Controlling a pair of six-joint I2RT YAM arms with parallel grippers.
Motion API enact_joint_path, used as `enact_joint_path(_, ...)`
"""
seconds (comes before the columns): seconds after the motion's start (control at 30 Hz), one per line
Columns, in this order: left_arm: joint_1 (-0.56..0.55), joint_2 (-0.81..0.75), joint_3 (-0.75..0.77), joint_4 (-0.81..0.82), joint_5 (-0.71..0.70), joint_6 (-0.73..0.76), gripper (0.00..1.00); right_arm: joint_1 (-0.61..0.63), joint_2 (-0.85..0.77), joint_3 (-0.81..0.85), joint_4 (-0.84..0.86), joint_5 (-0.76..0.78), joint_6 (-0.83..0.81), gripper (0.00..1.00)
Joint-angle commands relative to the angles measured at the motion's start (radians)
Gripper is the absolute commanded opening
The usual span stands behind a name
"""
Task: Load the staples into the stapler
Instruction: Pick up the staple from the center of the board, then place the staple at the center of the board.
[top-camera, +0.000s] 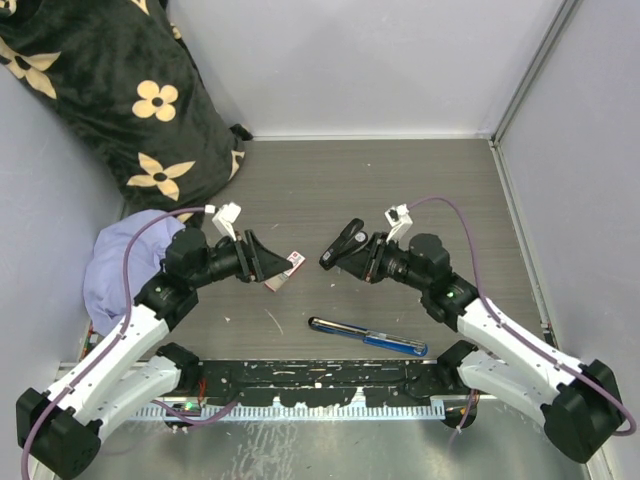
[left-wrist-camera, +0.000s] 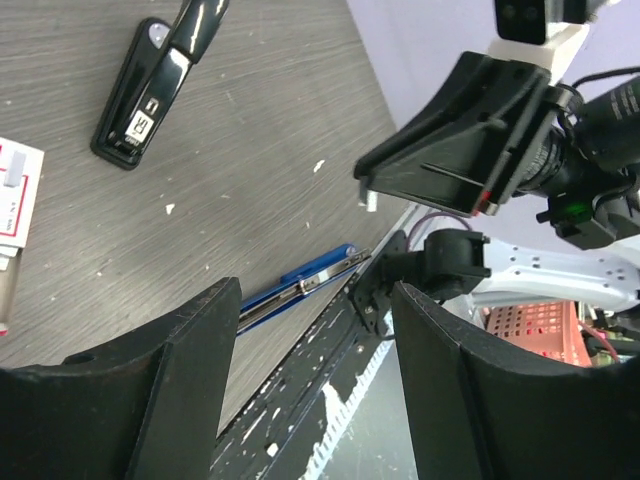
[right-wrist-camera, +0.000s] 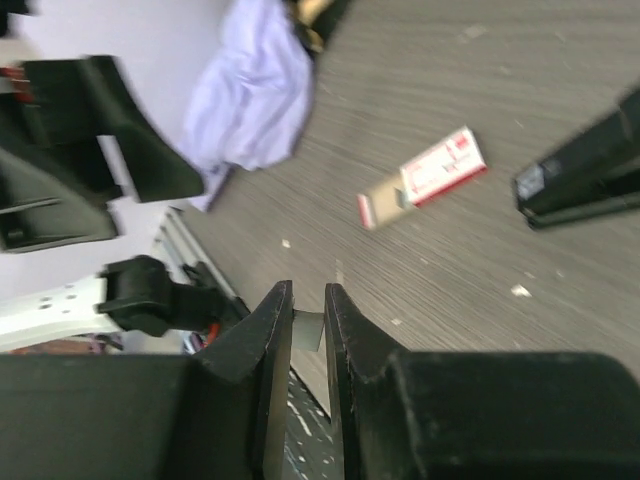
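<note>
The staples, a small white box with a red-pink label, lie flat on the table. My left gripper hovers just left of the box, open, with nothing between its fingers. A black stapler rests mid-table with its top lifted. Beside it, my right gripper is shut on a small silvery strip. A thin blue tool lies flat near the front edge.
A black floral cushion fills the back left corner. A lilac cloth lies at the left. Grey walls enclose the table. A black rail runs along the near edge. A red crate sits below the table.
</note>
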Motion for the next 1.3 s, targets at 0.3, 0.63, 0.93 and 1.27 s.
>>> enact_joint_path(0.3,0.017,0.016,0.049,-0.129,-0.009,0.164,0.64,0.045,0.332,0.135,-0.339,0.246,-0.083,0.18)
enact_joint_path(0.63,0.021,0.047,0.059,-0.169,-0.023,0.216,0.65,0.140,0.575,0.283,-0.498,0.449,-0.082,0.19)
enact_joint_path(0.93,0.022,0.050,0.077,-0.223,-0.068,0.246,0.66,0.173,0.680,0.342,-0.544,0.513,-0.053,0.21)
enact_joint_path(1.27,0.010,0.085,0.090,-0.341,-0.236,0.255,0.66,0.178,0.688,0.358,-0.575,0.550,-0.043,0.47)
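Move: The right gripper already holds the short staple strip; its set-down spot on bare board lies about 20 cm below, 2 cm ahead and 3 cm to the right. From this gripper the black stapler is some 11 cm ahead and 1 cm right, the staple box 7 cm ahead and 10 cm left, the blue stapler 7 cm back and 7 cm right, all down on the board. From the left gripper that spot is roughly 3 cm ahead, 11 cm right and 21 cm below. Lower the right gripper about 20 cm to the bare board between the two staplers, quickly at first and easing off near the bottom, swinging its fingers from sideways to steeply down. Then open them part-way to let go of the staple strip. Meanwhile sink the empty, open left gripper some 6 cm, drawing it a little left away from the spot, its tips dipping. ##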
